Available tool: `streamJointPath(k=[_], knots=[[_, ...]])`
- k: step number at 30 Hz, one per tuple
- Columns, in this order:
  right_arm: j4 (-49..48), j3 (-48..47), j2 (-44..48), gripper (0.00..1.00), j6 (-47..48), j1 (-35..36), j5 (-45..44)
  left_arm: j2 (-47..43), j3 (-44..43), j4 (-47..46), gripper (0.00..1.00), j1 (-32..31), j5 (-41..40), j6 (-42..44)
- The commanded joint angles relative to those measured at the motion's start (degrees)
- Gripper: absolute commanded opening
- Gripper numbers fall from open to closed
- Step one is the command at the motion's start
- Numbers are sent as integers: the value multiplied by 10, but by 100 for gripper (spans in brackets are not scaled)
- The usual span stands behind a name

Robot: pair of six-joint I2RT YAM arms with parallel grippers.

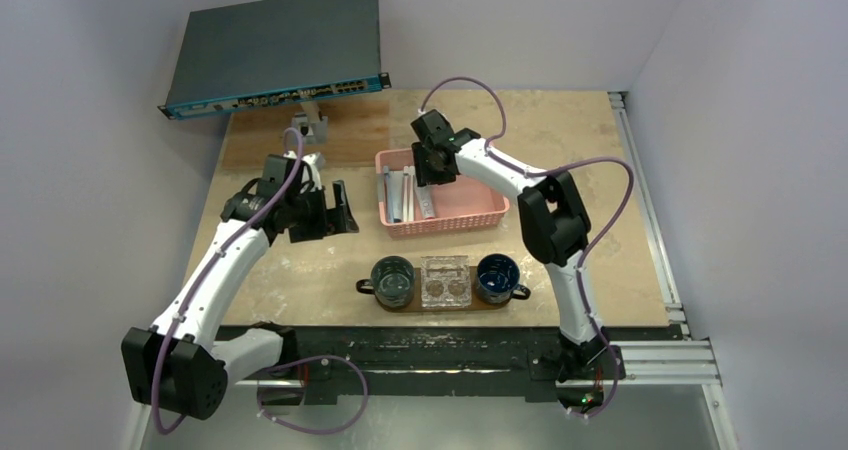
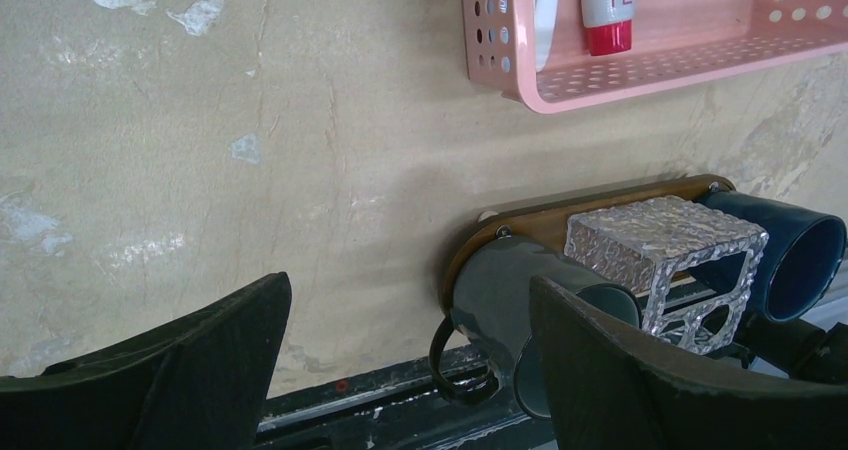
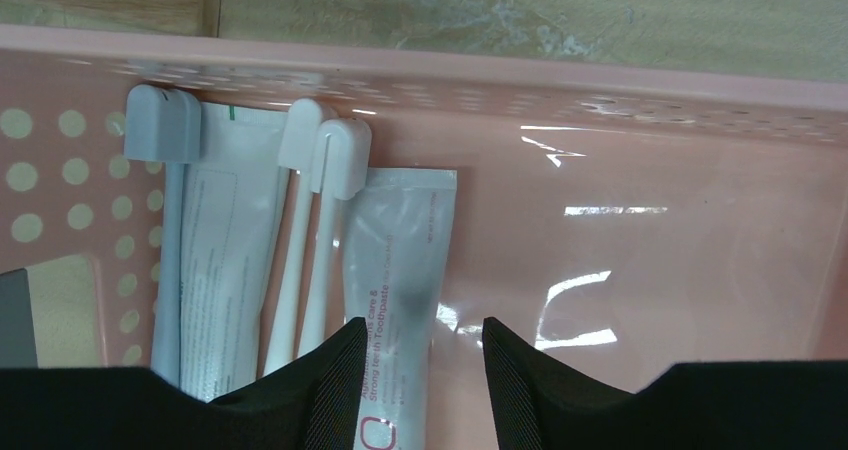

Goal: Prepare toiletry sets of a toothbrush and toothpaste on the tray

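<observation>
The toothbrushes and toothpaste lie in the pink basket [image 1: 480, 210]. In the right wrist view, a white toothpaste tube [image 3: 400, 250] lies beside two white toothbrushes [image 3: 312, 220]. Left of them are a second tube [image 3: 225, 240] and a greyish brush [image 3: 168, 210]. My right gripper [image 3: 422, 325] hovers open just above the basket floor, its left finger over the first tube's edge, gripping nothing. The dark brown tray [image 1: 405, 304] sits at the near edge. My left gripper [image 2: 410, 295] is wide open and empty, left of the basket, facing the tray [image 2: 530, 225].
A dark grey-green mug and a dark blue mug [image 1: 392, 278] [image 1: 497, 276] stand on the tray with a clear textured holder [image 1: 445, 282] between them. A grey network switch [image 1: 275, 50] sits at the back left. The basket wall [image 2: 640, 75] shows in the left wrist view.
</observation>
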State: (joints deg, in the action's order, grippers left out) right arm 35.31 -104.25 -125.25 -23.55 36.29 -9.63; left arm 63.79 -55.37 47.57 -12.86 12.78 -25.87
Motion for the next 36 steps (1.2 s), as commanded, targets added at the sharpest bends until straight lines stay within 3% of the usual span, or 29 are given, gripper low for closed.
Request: streamJointPath(k=[1, 14, 17, 26, 36], knots=[[-19, -11, -10, 49, -4, -7, 44, 5, 2, -17, 88, 2, 12, 11], [-30, -19, -56, 50, -16, -16, 95, 14, -1, -15, 88, 2, 16, 12], [-32, -14, -60, 43, -15, -17, 103, 16, -2, -14, 88, 2, 17, 13], [-45, 7, -38, 2, -7, -18, 108, 21, -3, -13, 88, 2, 16, 13], [-32, 19, 32, 0, 17, -19, 25, 21, -6, -18, 88, 2, 30, 16]])
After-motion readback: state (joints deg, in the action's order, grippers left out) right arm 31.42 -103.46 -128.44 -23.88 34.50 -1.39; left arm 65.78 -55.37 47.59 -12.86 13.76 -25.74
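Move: The right hand's half-open fingers stand over the toothpaste by the white brushes; its middle lies about 2 cm back, 1 cm left and 4 cm below them. The nearer white toothbrush lies about 3 cm to the tube's left, the other white toothbrush some 5 cm left of the tube, the second toothpaste about 7 cm. From the left hand the aimed-at tube is roughly 16 cm ahead, 18 cm right, 12 cm down. The right hand sinks almost 4 cm, edging left, pinches the toothpaste tube, then lifts about 1 cm. ##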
